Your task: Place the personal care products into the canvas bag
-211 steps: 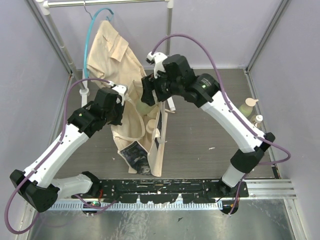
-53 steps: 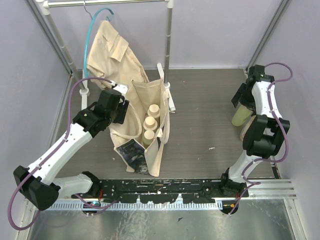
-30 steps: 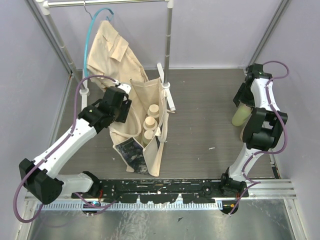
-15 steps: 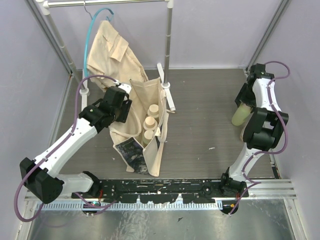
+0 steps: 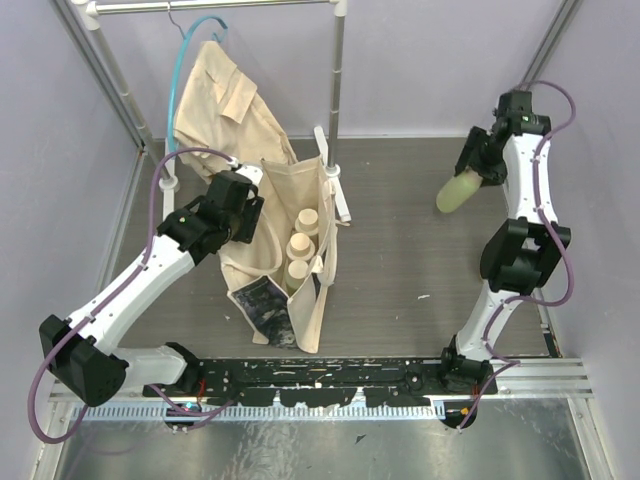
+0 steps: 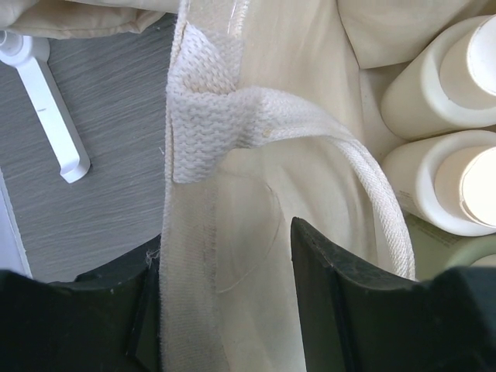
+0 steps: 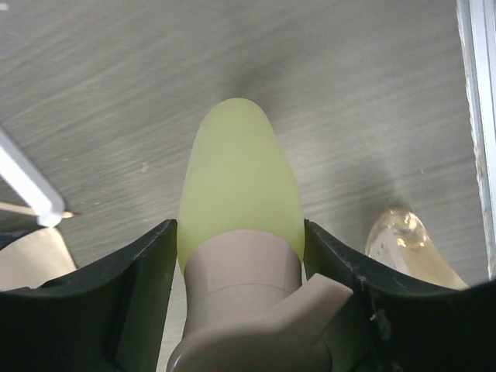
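Observation:
The canvas bag stands open at centre left, its dark printed panel toward the near edge. My left gripper is open astride the bag's left rim; in the left wrist view the hem fills part of the gap of the left gripper. Three cream-capped bottles stand inside, two of them close by. My right gripper is shut on a yellow-green bottle, held above the table at the back right. In the right wrist view that bottle sits between the fingers of the right gripper. A clear amber bottle lies below.
A tan shirt on a teal hanger hangs from a rail behind the bag. The rail's upright pole and white foot stand just behind the bag. Purple walls and metal frame posts close in both sides.
My right gripper has closed on the yellow-green bottle and lifted it up and leftward, away from the right wall. The left arm stays at the bag's rim.

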Motion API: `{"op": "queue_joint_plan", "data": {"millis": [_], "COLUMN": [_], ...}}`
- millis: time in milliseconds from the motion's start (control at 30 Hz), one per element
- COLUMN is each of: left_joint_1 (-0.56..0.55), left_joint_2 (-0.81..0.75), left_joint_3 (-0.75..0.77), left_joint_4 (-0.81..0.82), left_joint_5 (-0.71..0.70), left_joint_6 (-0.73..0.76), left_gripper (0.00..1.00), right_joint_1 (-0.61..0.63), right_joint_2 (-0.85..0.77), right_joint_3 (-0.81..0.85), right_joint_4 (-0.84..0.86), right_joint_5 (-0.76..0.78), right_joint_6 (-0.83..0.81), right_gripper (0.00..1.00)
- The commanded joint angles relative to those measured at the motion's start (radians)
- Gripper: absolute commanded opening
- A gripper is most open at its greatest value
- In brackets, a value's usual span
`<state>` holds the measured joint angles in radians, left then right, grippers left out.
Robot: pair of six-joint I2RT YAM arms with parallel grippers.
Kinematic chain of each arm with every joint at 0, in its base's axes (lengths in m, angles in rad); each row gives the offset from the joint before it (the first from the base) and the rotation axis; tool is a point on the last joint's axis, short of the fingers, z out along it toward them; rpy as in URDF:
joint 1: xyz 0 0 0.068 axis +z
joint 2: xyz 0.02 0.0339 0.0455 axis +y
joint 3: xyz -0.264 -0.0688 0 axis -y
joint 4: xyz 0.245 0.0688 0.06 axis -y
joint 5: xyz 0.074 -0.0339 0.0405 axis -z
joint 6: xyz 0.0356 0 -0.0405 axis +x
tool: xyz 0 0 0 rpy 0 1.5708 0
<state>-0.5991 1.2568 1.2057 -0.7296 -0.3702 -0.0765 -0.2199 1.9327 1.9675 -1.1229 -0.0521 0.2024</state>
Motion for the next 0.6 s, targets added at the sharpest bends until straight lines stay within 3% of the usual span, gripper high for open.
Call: {"op": "queue_joint_plan", "data": {"millis": [0, 233, 567], "left_joint_1": [0.001, 0.002, 0.001], "left_joint_2": [0.005, 0.035, -0.011], "left_joint_3": [0.032, 0.046, -0.008], "left_joint_4": [0.050, 0.045, 0.065], "left_joint_5": [-0.004, 0.018, 0.022], "left_joint_6": [0.011, 0.018, 0.014], "left_gripper": [0.57, 0.57, 0.57], "right_joint_1": [0.122, 0.321, 0.444], "right_joint_2": [-0.123, -0.133, -0.248], "right_joint_3": [0.224, 0.457, 0.446], "right_joint_4": [0.010, 0.039, 0.185], "right_joint_5": [-0.092, -0.278, -0.490], "right_joint_6": [-0.059, -0.076, -0.017], "right_gripper": [0.01, 0.01, 0.01]}}
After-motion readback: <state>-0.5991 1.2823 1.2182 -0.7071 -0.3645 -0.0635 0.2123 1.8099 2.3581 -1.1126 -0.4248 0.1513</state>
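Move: My right hand already has the green pump bottle by its neck, off the table. The canvas bag's middle lies about 40 cm to its left, 16 cm back and 9 cm lower. The rack's white foot stands roughly 33 cm left and 4 cm ahead, 19 cm below; the clear pump bottle is some 14 cm back and 9 cm right, 13 cm below. From my left hand, at the rim, the bag's middle is about 10 cm right, 3 cm back and 10 cm below. I sweep my right hand fast to the left towards the bag, some 25 cm, and climb about 20 cm at the same time, bowing a little forward at first and then back towards myself. My wrist turns about 40 degrees counter-clockwise and the fingers tip up some 30 degrees, keeping their hold on the green pump bottle's neck. ##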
